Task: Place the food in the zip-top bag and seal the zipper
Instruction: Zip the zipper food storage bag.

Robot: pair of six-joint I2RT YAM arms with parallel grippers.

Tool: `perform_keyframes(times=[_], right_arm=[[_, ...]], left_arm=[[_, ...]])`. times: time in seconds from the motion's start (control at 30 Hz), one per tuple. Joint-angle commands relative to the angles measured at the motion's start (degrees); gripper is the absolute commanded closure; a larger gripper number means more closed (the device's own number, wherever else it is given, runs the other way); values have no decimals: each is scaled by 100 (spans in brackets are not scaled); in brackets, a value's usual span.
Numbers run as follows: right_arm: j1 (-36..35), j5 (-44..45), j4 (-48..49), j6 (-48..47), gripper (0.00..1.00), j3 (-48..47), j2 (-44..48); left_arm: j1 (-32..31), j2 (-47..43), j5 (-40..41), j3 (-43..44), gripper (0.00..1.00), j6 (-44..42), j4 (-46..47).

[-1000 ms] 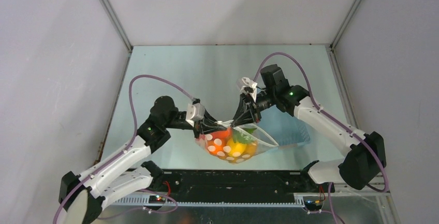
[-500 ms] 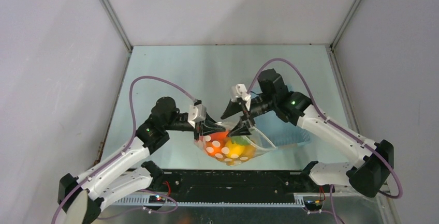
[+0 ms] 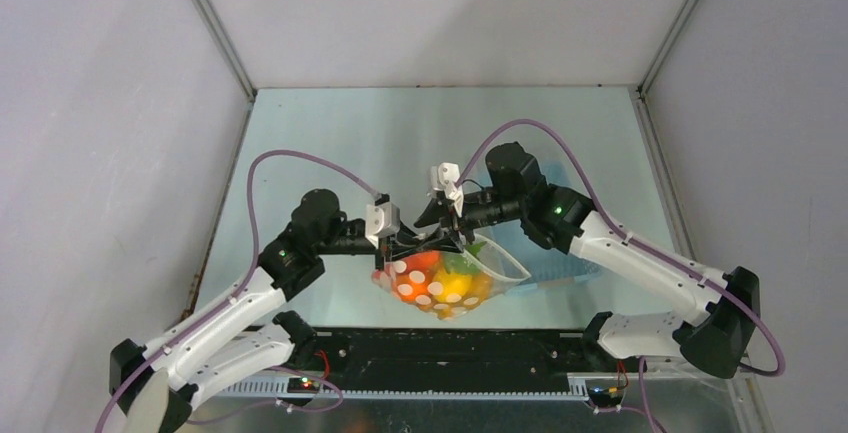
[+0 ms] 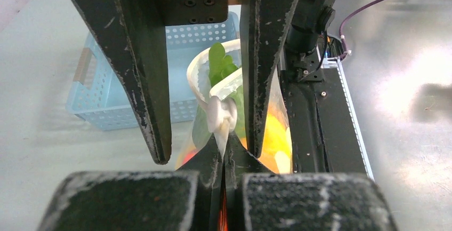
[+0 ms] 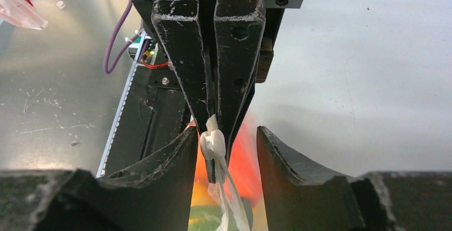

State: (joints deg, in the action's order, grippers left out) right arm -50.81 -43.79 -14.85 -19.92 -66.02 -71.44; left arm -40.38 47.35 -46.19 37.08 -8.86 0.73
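Note:
The clear dotted zip-top bag (image 3: 447, 295) hangs just above the table with the food (image 3: 438, 275) inside: red, orange, yellow and green pieces. My left gripper (image 3: 404, 247) is shut on the bag's top corner, right behind the zipper's white slider (image 4: 221, 114). In the left wrist view its fingertips (image 4: 224, 151) pinch the white strip. My right gripper (image 3: 454, 239) is open, and its fingers (image 5: 169, 159) straddle the slider (image 5: 213, 143) without closing on it. The bag's mouth (image 4: 205, 73) gapes open beyond the slider, with a green piece (image 4: 219, 63) showing.
A light blue perforated basket (image 3: 562, 253) lies on the table to the right, behind the bag, and also shows in the left wrist view (image 4: 101, 100). The black base rail (image 3: 450, 348) runs along the near edge, under the bag.
My right gripper has opened and swung left along the bag's top edge, now straddling the slider beside the left gripper. The left gripper has kept its hold.

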Motion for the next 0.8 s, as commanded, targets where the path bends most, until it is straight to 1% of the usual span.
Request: perform_keyframes(times=[0.0, 0.1, 0.4, 0.67, 0.7, 0.73, 0.77], right_arm=[[-38, 225, 141, 18, 54, -5, 267], [-43, 230, 138, 34, 57, 33, 320], [-56, 252, 329, 108, 58, 211, 539], [-108, 125, 646, 215, 59, 218, 457], [-119, 114, 684, 232, 62, 215, 456], [-125, 111, 694, 229, 72, 213, 456], [-132, 124, 694, 226, 78, 213, 460]], left_arm=[[-35, -192, 38, 190, 100, -143, 135], [-40, -202, 43, 177, 100, -213, 115], [-38, -223, 24, 186, 100, -290, 49], [-36, -205, -3, 236, 100, -194, 63], [-43, -203, 25, 242, 100, -203, 38], [-47, -216, 37, 239, 100, -203, 31], [-44, -221, 66, 234, 100, -204, 36]])
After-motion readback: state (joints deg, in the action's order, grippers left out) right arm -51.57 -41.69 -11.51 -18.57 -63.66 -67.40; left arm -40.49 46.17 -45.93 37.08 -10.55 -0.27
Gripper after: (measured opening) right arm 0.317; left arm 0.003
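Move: The zipper slider sits almost between the right hand's open fingers, about 1 cm above and 1 cm back from its hand point. From the right hand, the middle of the open bag mouth lies some 11 cm to the right, 2 cm back and 5 cm lower; the bagged food is about 3 cm right, 4 cm back and 13 cm below. The left hand pinches the zipper's end, with the slider about 2 cm to its right and level. While the left hand stays nearly still and keeps its shut pinch on the zipper's end, the right hand, its fingers pointing left and straddling the white slider, eases up about 1.5 cm, drifting some 1 cm right and then partly back left, with hardly any wrist turn. Its fingers draw in from about half open to roughly a third, closing around the slider from the front and back sides until they seem to touch it. ##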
